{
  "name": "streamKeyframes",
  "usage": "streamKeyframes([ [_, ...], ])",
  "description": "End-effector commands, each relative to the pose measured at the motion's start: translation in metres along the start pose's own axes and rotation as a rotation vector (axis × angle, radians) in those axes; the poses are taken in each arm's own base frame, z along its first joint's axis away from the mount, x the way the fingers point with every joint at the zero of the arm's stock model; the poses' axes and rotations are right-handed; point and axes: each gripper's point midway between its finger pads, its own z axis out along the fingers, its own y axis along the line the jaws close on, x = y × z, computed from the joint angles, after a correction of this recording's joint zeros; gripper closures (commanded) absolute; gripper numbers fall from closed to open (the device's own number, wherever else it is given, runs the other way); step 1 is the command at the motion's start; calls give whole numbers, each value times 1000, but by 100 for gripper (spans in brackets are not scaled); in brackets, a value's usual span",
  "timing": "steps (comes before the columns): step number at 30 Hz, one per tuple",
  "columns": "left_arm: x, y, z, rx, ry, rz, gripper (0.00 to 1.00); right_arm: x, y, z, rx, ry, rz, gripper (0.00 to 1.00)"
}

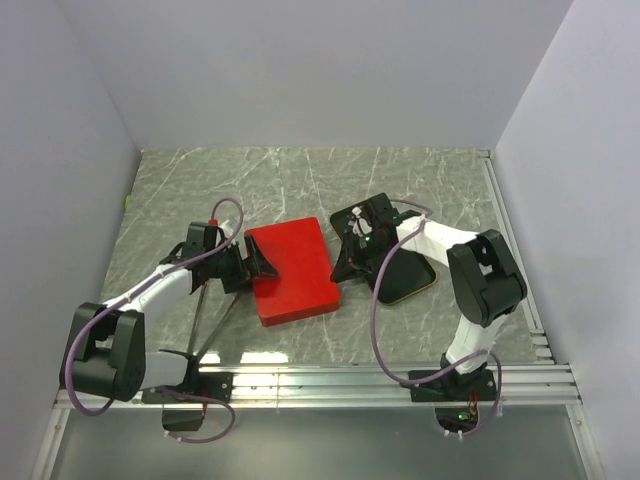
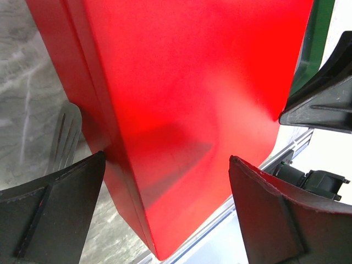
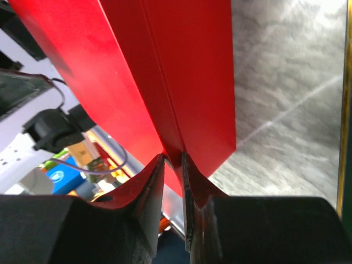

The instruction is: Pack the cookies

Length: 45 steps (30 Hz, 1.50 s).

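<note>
The cookies are hidden. A closed red box (image 1: 292,268) lies in the middle of the table, between the two arms. My left gripper (image 1: 258,262) is open at the box's left edge. In the left wrist view its fingers straddle the corner of the red box (image 2: 187,82), with the left gripper (image 2: 168,158) touching nothing. My right gripper (image 1: 343,262) is at the box's right edge. In the right wrist view the right gripper (image 3: 174,157) is shut, pinching the thin rim of the red box (image 3: 187,66).
A black tray (image 1: 412,284) with a gold rim lies under the right arm. A thin metal utensil (image 1: 218,322) rests left of the box, also seen as a grey utensil (image 2: 66,137). Aluminium rails (image 1: 400,380) line the near edge, and white walls surround the table.
</note>
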Motion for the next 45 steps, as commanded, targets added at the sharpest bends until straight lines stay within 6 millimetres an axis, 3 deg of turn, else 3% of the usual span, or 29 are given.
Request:
streamKeyframes([
  [1,-6,-28,-1,104,16,48,1,-25,25,8,-80,-49,-51,76],
  [9,-5,-25,0,94,17,47,1,-24,9,12,-41,-37,-46,77],
  [15,-11,-26,0,82,6,55,1,-34,22,10,-71,-57,-42,77],
  [28,-72,-14,-22,-104,-224,26,1,-41,27,6,-58,-52,-57,76],
  [30,-75,-8,-24,-135,-232,13,1,-42,28,6,-56,-53,-61,73],
  [31,-80,-6,-26,-156,-249,16,0,-43,30,5,-57,-55,-65,65],
  [34,-86,5,-31,-213,-274,6,0,-46,33,3,-60,-62,-68,56],
  [45,-128,12,-32,-295,-331,26,1,-63,40,-8,-62,-90,-80,39],
])
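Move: The lidded red box stands between the hands. Its middle lies about 8 cm to the left hand's right, 1 cm ahead and 3 cm below it, with the tongs some 12 cm left and 8 cm back of that hand. From the right hand the box's middle is about 9 cm left, 2 cm ahead and 3 cm lower; the dark tray lies roughly 12 cm right and 7 cm farther out. Nearly shut, the right fingertips keep pushing on the box's right edge, forward and a little left for some 3 cm, then open over halfway as the hand goes on forward and rises along that edge. The wide-open left hand, one finger beside the left wall, first barely shifts, then sweeps about 8 cm forward and 6 cm left, rising and rolling its left side up while turning counter-clockwise, away from the box. ##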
